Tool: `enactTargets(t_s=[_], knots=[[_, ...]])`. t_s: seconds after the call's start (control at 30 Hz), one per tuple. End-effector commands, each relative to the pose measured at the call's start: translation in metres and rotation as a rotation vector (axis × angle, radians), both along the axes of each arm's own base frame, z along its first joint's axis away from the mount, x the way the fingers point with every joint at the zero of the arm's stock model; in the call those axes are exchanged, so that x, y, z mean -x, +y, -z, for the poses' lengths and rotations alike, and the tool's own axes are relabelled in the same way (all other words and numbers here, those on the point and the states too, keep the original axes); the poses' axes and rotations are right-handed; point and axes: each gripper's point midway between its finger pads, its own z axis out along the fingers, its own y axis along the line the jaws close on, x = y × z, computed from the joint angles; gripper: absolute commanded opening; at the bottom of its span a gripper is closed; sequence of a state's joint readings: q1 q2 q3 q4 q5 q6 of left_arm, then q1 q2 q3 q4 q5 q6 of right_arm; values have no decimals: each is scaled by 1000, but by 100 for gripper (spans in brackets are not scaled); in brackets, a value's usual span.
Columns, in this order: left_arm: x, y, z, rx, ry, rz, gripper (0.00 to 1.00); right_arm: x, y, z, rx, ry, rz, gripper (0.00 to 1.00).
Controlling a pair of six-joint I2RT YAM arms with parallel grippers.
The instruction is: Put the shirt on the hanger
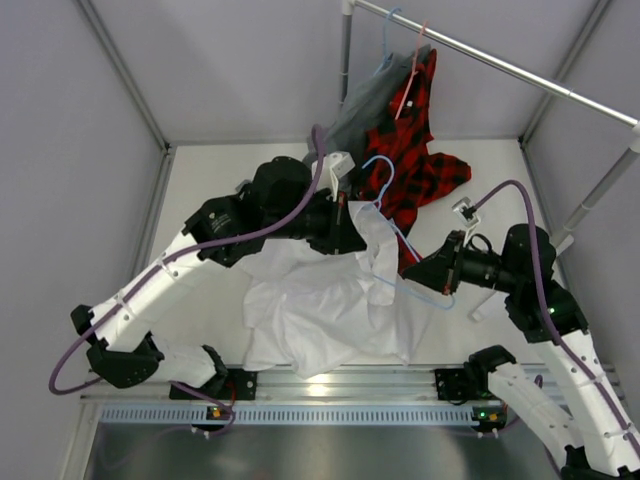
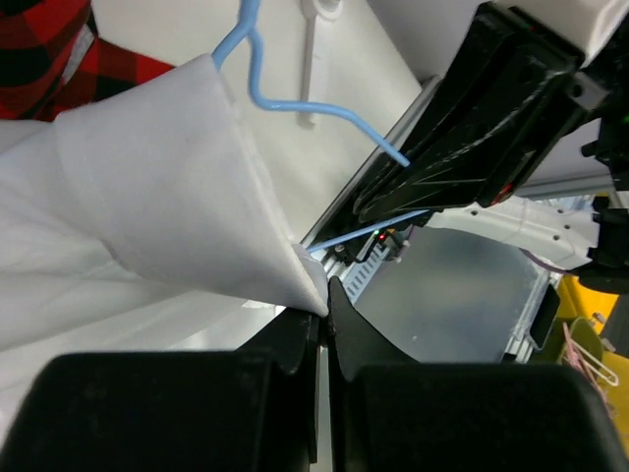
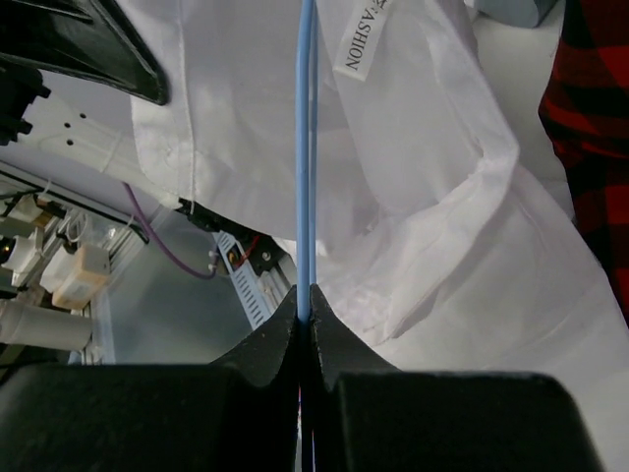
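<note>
The white shirt (image 1: 320, 300) lies crumpled in the middle of the table, its upper edge lifted. My left gripper (image 1: 350, 238) is shut on a fold of the shirt (image 2: 147, 177); in the left wrist view the cloth is pinched at the tips of that gripper (image 2: 324, 295). The light-blue hanger (image 1: 378, 170) runs from its hook near the plaid cloth down to my right gripper (image 1: 422, 275). In the right wrist view the right gripper (image 3: 307, 295) is shut on the hanger's thin wire (image 3: 306, 147), which goes up across the shirt (image 3: 423, 197) beside its neck label (image 3: 359, 39). The hanger (image 2: 295, 103) passes behind the raised cloth.
A red-and-black plaid shirt (image 1: 415, 160) on a pink hanger (image 1: 410, 85) and a grey garment (image 1: 365, 110) hang from a metal rail (image 1: 500, 65) at the back right, the plaid trailing onto the table. An aluminium rail (image 1: 330, 380) runs along the near edge. Grey walls enclose the table.
</note>
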State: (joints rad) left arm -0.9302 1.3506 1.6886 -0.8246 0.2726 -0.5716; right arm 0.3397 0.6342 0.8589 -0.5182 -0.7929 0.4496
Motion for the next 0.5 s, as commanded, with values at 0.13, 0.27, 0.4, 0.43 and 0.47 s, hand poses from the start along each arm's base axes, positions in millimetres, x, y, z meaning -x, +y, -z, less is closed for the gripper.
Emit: enactTargets(t_s=[0.13,0.27,0.4,0.43,0.47], knots=[[-12,32,-5,-215,-77,-53,0,-1,17,-43,-134,-247,-88,0],[-15,39,-23,-212,-119,-75,0,9,32,-32,-128,-257,-145,0],[-2,31,-37,-154,-110,-1,0,14,56,-41,-116,-341,-185,0],[0,31,-41,-142,-117,8,0,8,59,-41,-77,-377,-167,0],[6,30,-51,-110,-123,35,0,14,66,-46,-66,-385,-192,0]])
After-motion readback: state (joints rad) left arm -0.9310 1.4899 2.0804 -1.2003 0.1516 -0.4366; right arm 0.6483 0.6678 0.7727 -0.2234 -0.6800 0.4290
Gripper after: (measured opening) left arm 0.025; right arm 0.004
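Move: From the right gripper, which already grips the blue hanger near its lower corner, the white shirt's held-up collar is roughly 7 cm left, 4 ahead and 2 higher; the hanger's neck is 9 ahead, 5 left. From the left gripper, still pinching the collar edge, the collar's middle is about 3 cm ahead, 1 right and 3 below; the hanger's neck is 8 ahead, 4 right and 3 below. Sweep the right gripper about 5 cm left, easing back a little late on and swinging some 10 degrees counter-clockwise, to bring the hanger's far end and neck to the collar. Keep the left grip on the cloth: ease it slightly forward, then draw it left and up about 3 cm, its fingertips dipping some 10 degrees. Hold both grippers shut. ##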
